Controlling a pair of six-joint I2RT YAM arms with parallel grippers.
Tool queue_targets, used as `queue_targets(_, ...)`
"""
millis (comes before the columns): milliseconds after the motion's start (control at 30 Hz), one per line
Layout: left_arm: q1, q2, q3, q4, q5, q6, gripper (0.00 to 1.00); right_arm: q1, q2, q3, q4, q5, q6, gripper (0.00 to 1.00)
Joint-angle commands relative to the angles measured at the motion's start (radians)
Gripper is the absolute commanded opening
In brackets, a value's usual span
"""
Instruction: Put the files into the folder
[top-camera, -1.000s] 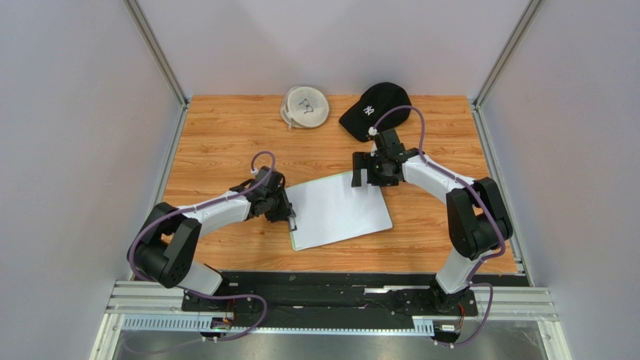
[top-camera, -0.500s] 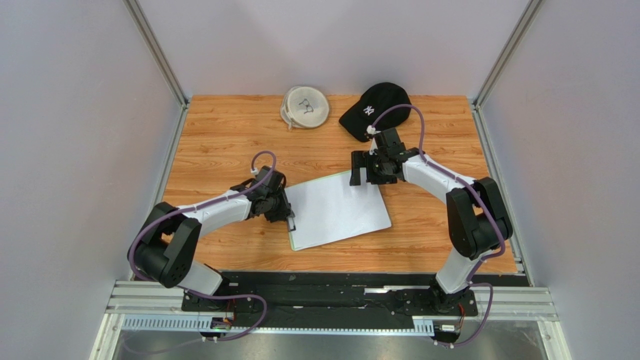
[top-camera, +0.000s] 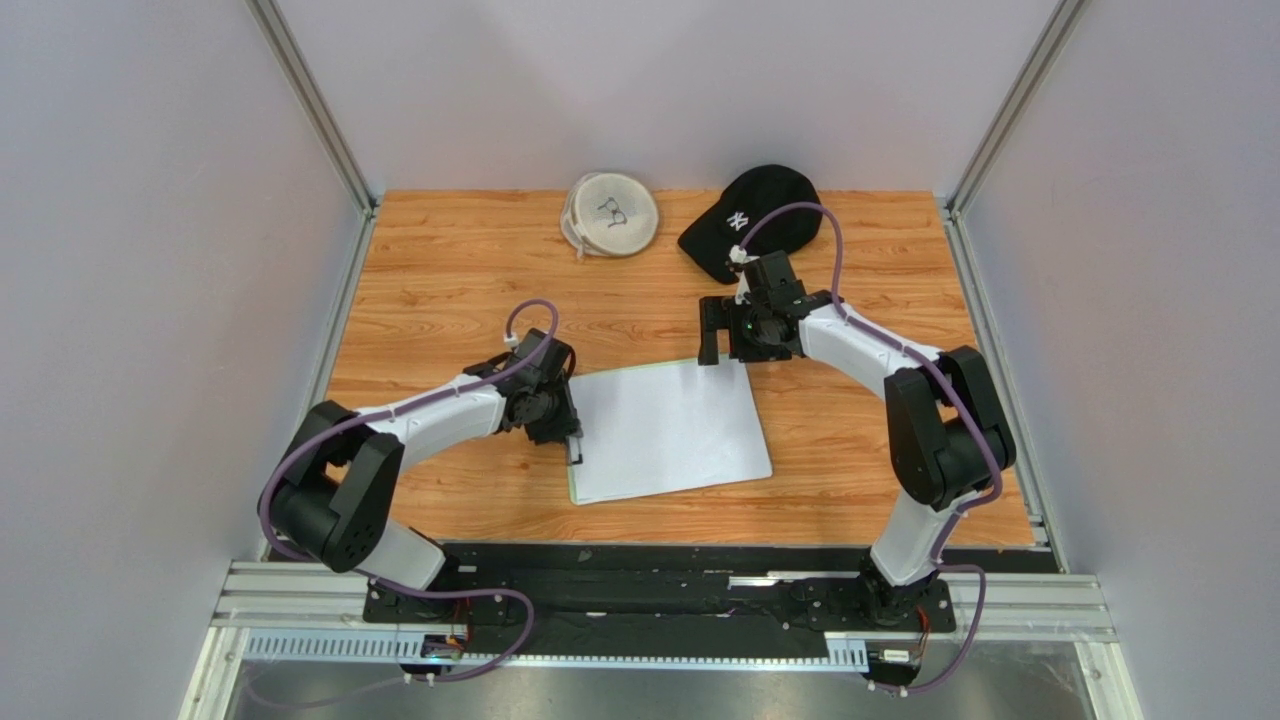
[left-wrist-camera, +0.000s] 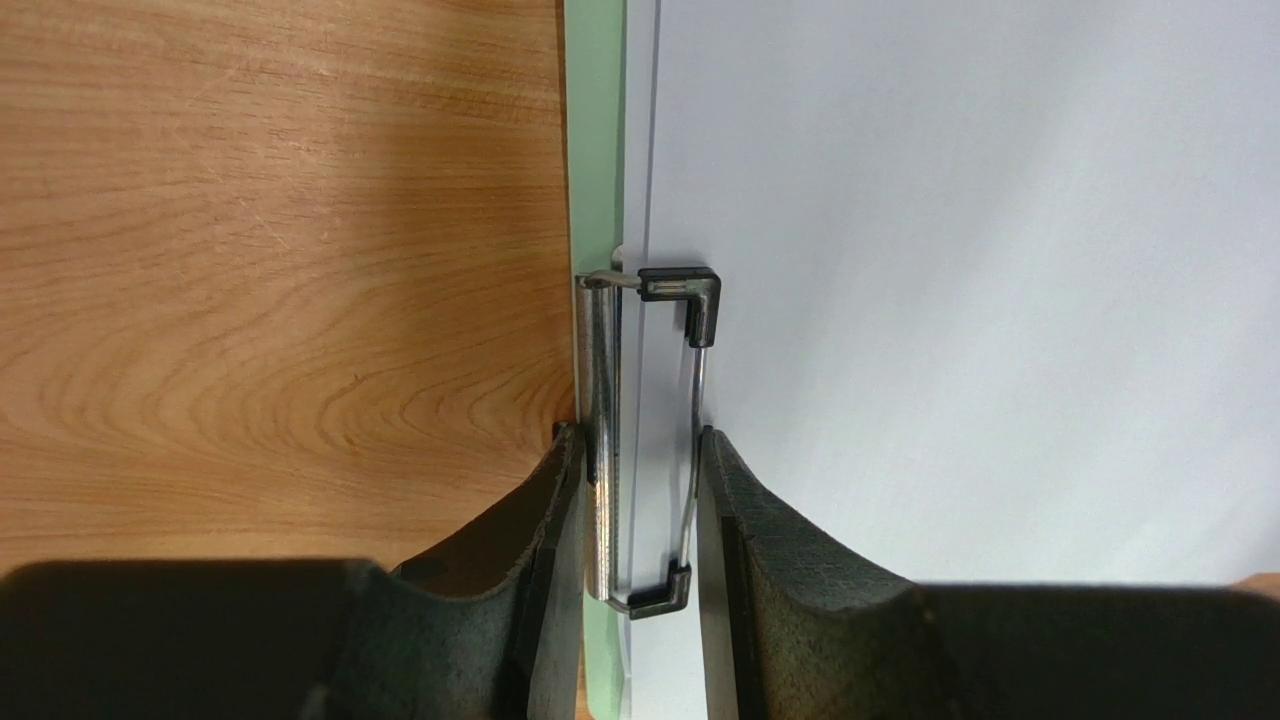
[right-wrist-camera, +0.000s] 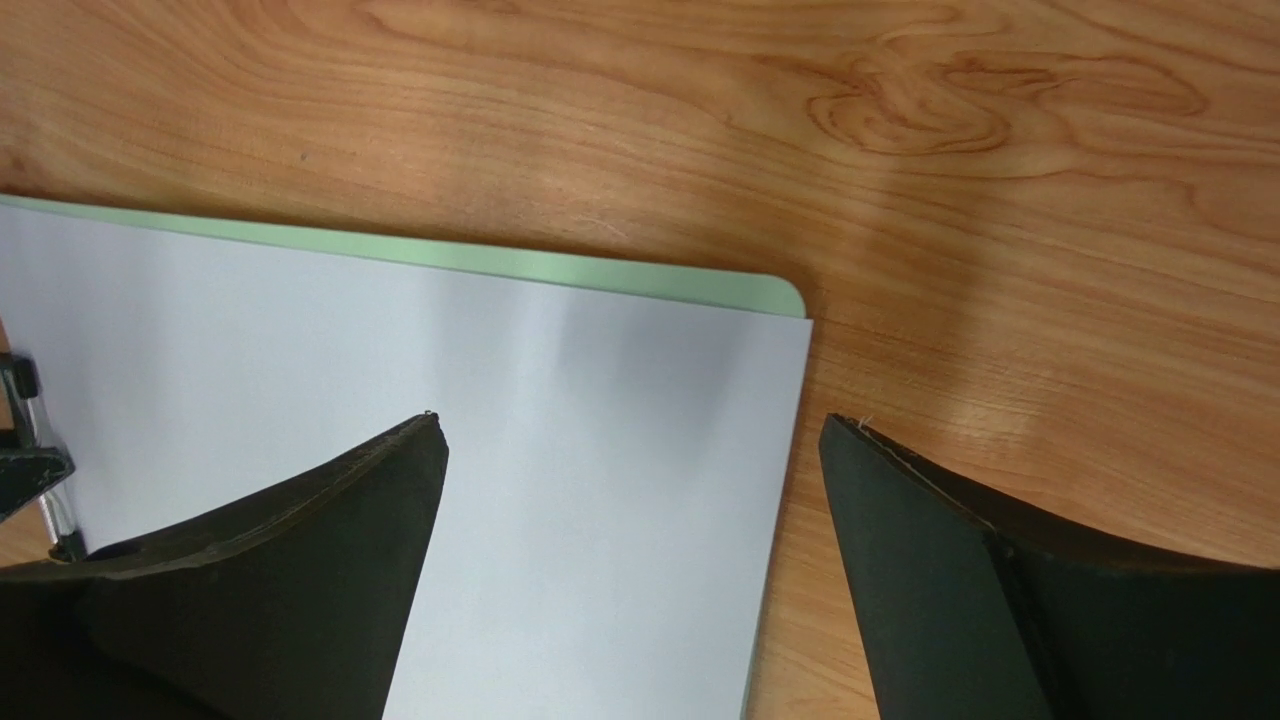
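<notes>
The folder (left-wrist-camera: 595, 135) is a pale green board lying flat on the wooden table, and the files (top-camera: 672, 428) rest on it blank side up. My left gripper (top-camera: 579, 435) is at the folder's left short end, shut on the metal clip (left-wrist-camera: 604, 375), one finger against the silver bar and the other against the wire handle. My right gripper (top-camera: 726, 348) stands open over the far right corner of the folder (right-wrist-camera: 601, 275). The corner of the files (right-wrist-camera: 571, 450) lies between its fingertips (right-wrist-camera: 421, 450), which hold nothing.
A black cap (top-camera: 751, 218) lies at the back of the table, just behind the right gripper. A white round object (top-camera: 612, 213) sits to its left. Metal frame posts and grey walls close in both sides.
The folder with the files has turned slightly clockwise, its right end swinging toward the near edge. The left gripper stayed on the clip and the right gripper shifted a little left.
</notes>
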Motion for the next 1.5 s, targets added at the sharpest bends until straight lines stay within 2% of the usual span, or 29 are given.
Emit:
queue_targets(0, -0.005, 0.008, 0.022, -0.071, -0.021, 0.060, 0.36, 0.004, -0.006, 0.063, -0.035, 0.135, 0.014, 1.00)
queue_targets(33, -0.005, 0.000, 0.028, -0.075, -0.018, 0.060, 0.61, 0.004, -0.006, 0.071, -0.062, 0.140, 0.020, 1.00)
queue_targets(67, -0.005, -0.008, 0.043, -0.083, -0.012, 0.065, 0.72, 0.001, -0.004, 0.085, -0.074, 0.140, 0.021, 1.00)
queue_targets(100, -0.005, -0.014, 0.051, -0.089, -0.008, 0.074, 0.76, 0.002, -0.006, 0.091, -0.088, 0.173, 0.023, 1.00)
queue_targets(167, -0.005, -0.055, 0.075, -0.123, -0.021, 0.077, 0.77, -0.001, -0.020, 0.095, -0.133, 0.178, 0.040, 1.00)
queue_targets(267, -0.005, -0.141, 0.118, -0.196, -0.050, 0.105, 0.82, 0.030, -0.100, 0.024, -0.135, 0.155, 0.087, 1.00)
queue_targets(300, -0.005, -0.168, 0.126, -0.213, -0.070, 0.111, 0.84, 0.048, -0.124, -0.034, -0.122, 0.087, 0.095, 1.00)
queue_targets(500, 0.038, -0.470, 0.125, -0.310, -0.088, 0.151, 0.84, 0.326, -0.298, -0.158, -0.128, 0.104, 0.112, 0.97)
queue_targets(633, 0.097, -0.722, 0.137, -0.402, -0.103, 0.145, 0.84, 0.537, -0.314, -0.218, -0.064, 0.172, 0.126, 0.93)
queue_targets(667, 0.100, -0.756, 0.151, -0.437, -0.117, 0.145, 0.84, 0.601, -0.296, -0.202, -0.073, 0.184, 0.136, 0.89)
queue_targets(700, 0.101, -0.784, 0.160, -0.457, -0.123, 0.143, 0.83, 0.626, -0.271, -0.182, -0.085, 0.204, 0.173, 0.77)
queue_targets(800, 0.101, -0.865, 0.190, -0.525, -0.140, 0.132, 0.83, 0.699, -0.172, -0.115, -0.062, 0.157, 0.213, 0.57)
queue_targets(833, 0.101, -0.896, 0.194, -0.537, -0.143, 0.131, 0.83, 0.732, -0.134, -0.100, -0.038, 0.155, 0.216, 0.56)
queue_targets(1100, 0.101, -0.957, 0.200, -0.595, -0.125, 0.137, 0.83, 0.820, 0.081, 0.113, -0.030, 0.123, 0.207, 0.50)
queue_targets(1200, 0.101, -0.962, 0.200, -0.595, -0.123, 0.138, 0.83, 0.846, 0.117, 0.143, -0.019, 0.095, 0.218, 0.46)
queue_targets(1467, 0.101, -0.954, 0.187, -0.571, -0.123, 0.143, 0.82, 0.855, 0.206, 0.163, 0.017, 0.089, 0.221, 0.42)
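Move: The left hand already has its fingers around the clip on the folder's left edge, with the folder's near left corner about 10 cm straight back from it and 2 cm lower. From the open right hand, that corner lies some 21 cm back, 25 cm to the left and 5 cm below. The clip is about 12 cm back and 25 cm left of the right hand, the folder's far right corner almost beneath it, and the black cap about 21 cm ahead. The left hand opens, lets go of the clip, then lifts away some 22 cm, drawing back and left about 10 cm each as its fingers tip forward and up by some 30 degrees. After a small shift forward and right, the right hand sweeps about 25 cm back and 23 cm left across the folder towards its near left corner, turning some 35 degrees counter-clockwise, closing from wide open to under half and sinking slightly to end beside the near edge, holding nothing. ##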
